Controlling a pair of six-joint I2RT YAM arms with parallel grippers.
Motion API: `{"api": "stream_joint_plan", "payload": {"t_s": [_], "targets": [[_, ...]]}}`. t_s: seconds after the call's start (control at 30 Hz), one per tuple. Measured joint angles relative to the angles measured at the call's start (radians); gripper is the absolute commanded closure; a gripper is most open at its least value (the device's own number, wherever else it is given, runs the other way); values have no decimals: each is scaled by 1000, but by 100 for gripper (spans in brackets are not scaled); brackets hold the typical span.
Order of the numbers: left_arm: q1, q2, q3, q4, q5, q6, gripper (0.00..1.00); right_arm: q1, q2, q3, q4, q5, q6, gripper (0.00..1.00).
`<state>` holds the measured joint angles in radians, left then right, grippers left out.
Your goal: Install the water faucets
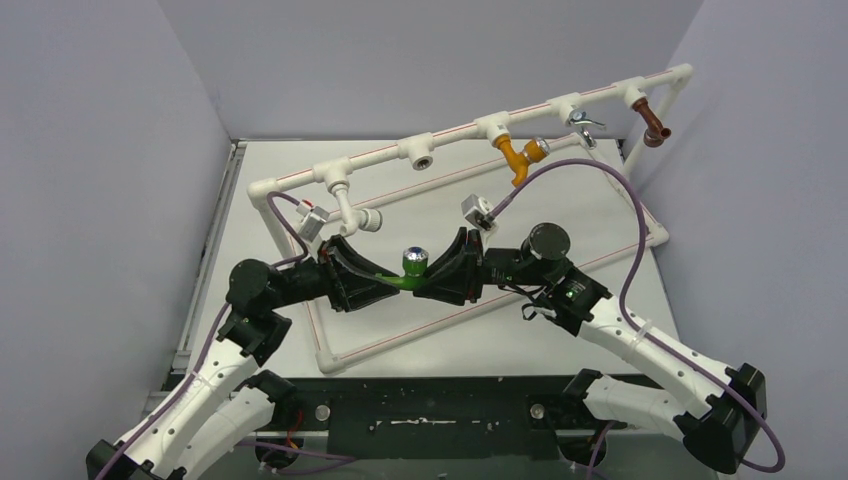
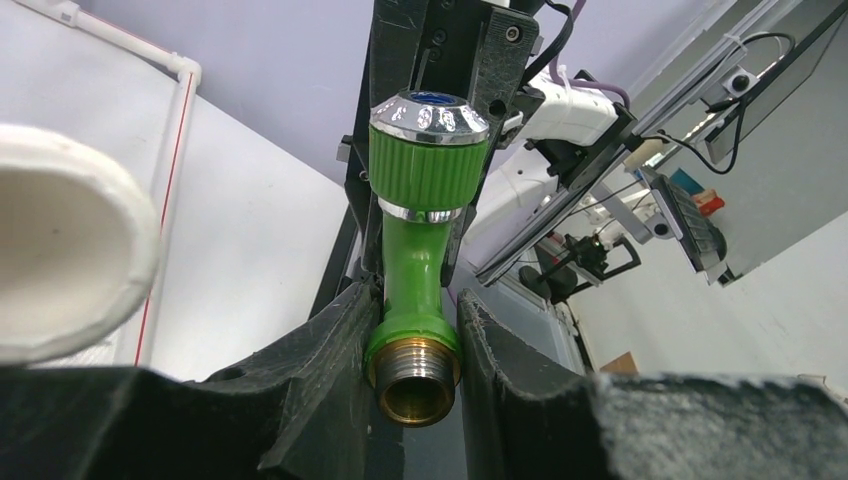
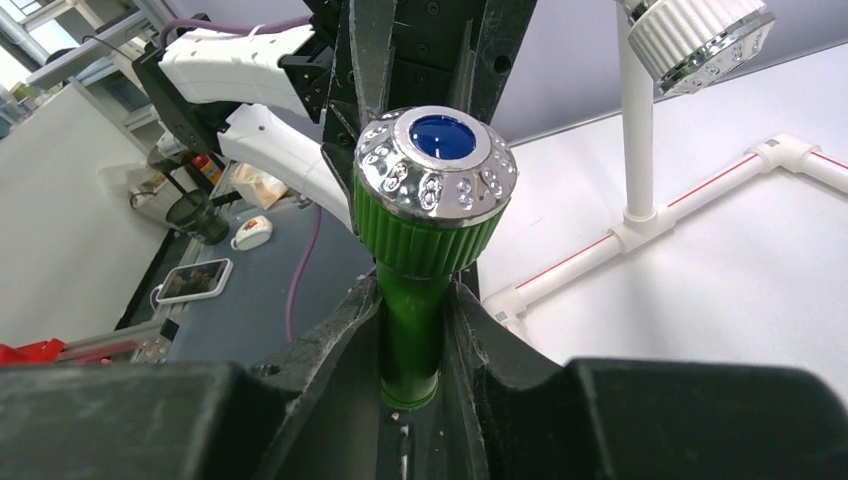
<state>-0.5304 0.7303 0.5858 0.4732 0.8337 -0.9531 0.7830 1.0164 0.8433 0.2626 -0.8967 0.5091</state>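
A bright green faucet [image 1: 411, 267] with a chrome, blue-capped knob hangs above the table between both arms. My left gripper [image 1: 390, 279] is shut on its neck just above the brass threaded end [image 2: 413, 385]; in the left wrist view the green faucet [image 2: 415, 260] rises from between my left gripper's [image 2: 412, 350] fingers. My right gripper [image 1: 426, 282] is shut on its spout end, under the knob; in the right wrist view the green faucet [image 3: 430, 230] stands in my right gripper [image 3: 412, 340]. White [image 1: 350, 212], orange [image 1: 514, 157], silver [image 1: 585, 125] and brown [image 1: 655, 125] faucets sit on the pipe frame [image 1: 460, 135].
The frame's top bar has a bare tee socket [image 1: 422, 157] between the white and orange faucets. Its lower rails [image 1: 420, 335] lie on the table under the grippers. Grey walls close in left, back and right. Purple cables [image 1: 630, 260] loop over the right arm.
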Motion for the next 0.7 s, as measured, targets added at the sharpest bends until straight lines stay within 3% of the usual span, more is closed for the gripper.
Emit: {"api": "stream_joint_plan", "payload": {"t_s": [0.03, 0.17, 0.27, 0.47, 0.7], "targets": [[1, 0, 0, 0, 0, 0, 90, 2, -2, 0, -3, 3, -3, 100], [1, 3, 0, -6, -2, 14, 42, 6, -11, 3, -28, 21, -23, 100], [1, 4, 3, -36, -13, 33, 27, 13, -11, 12, -53, 33, -48, 100], [1, 8, 48, -170, -41, 101, 15, 17, -31, 47, -150, 80, -104, 100], [3, 8, 221, -420, -58, 230, 13, 17, -66, 161, -349, 191, -209, 100]]}}
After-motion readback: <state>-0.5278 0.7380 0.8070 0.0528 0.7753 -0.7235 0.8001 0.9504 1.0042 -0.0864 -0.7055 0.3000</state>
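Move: Both grippers hold the green faucet: its middle lies about 3 cm to the left gripper's right and 3 cm to the right gripper's left, level with each fore and aft, the knob end some 1 cm above them. The empty tee on the rail is about 21 cm straight ahead of the right gripper, roughly at its height. From that gripper the white faucet is 12 cm ahead and 12 cm left, the orange one 20 cm ahead and 16 cm right. Open the left gripper wide to let go of the green faucet's threaded end, easing it down and forward about 1.5 cm, then raising it nearly 3 cm. Keep the right gripper shut on the faucet body and carry it up about 2 cm, forward and to the right, drawing clear of the left fingers while turning some 10 degrees clockwise. ##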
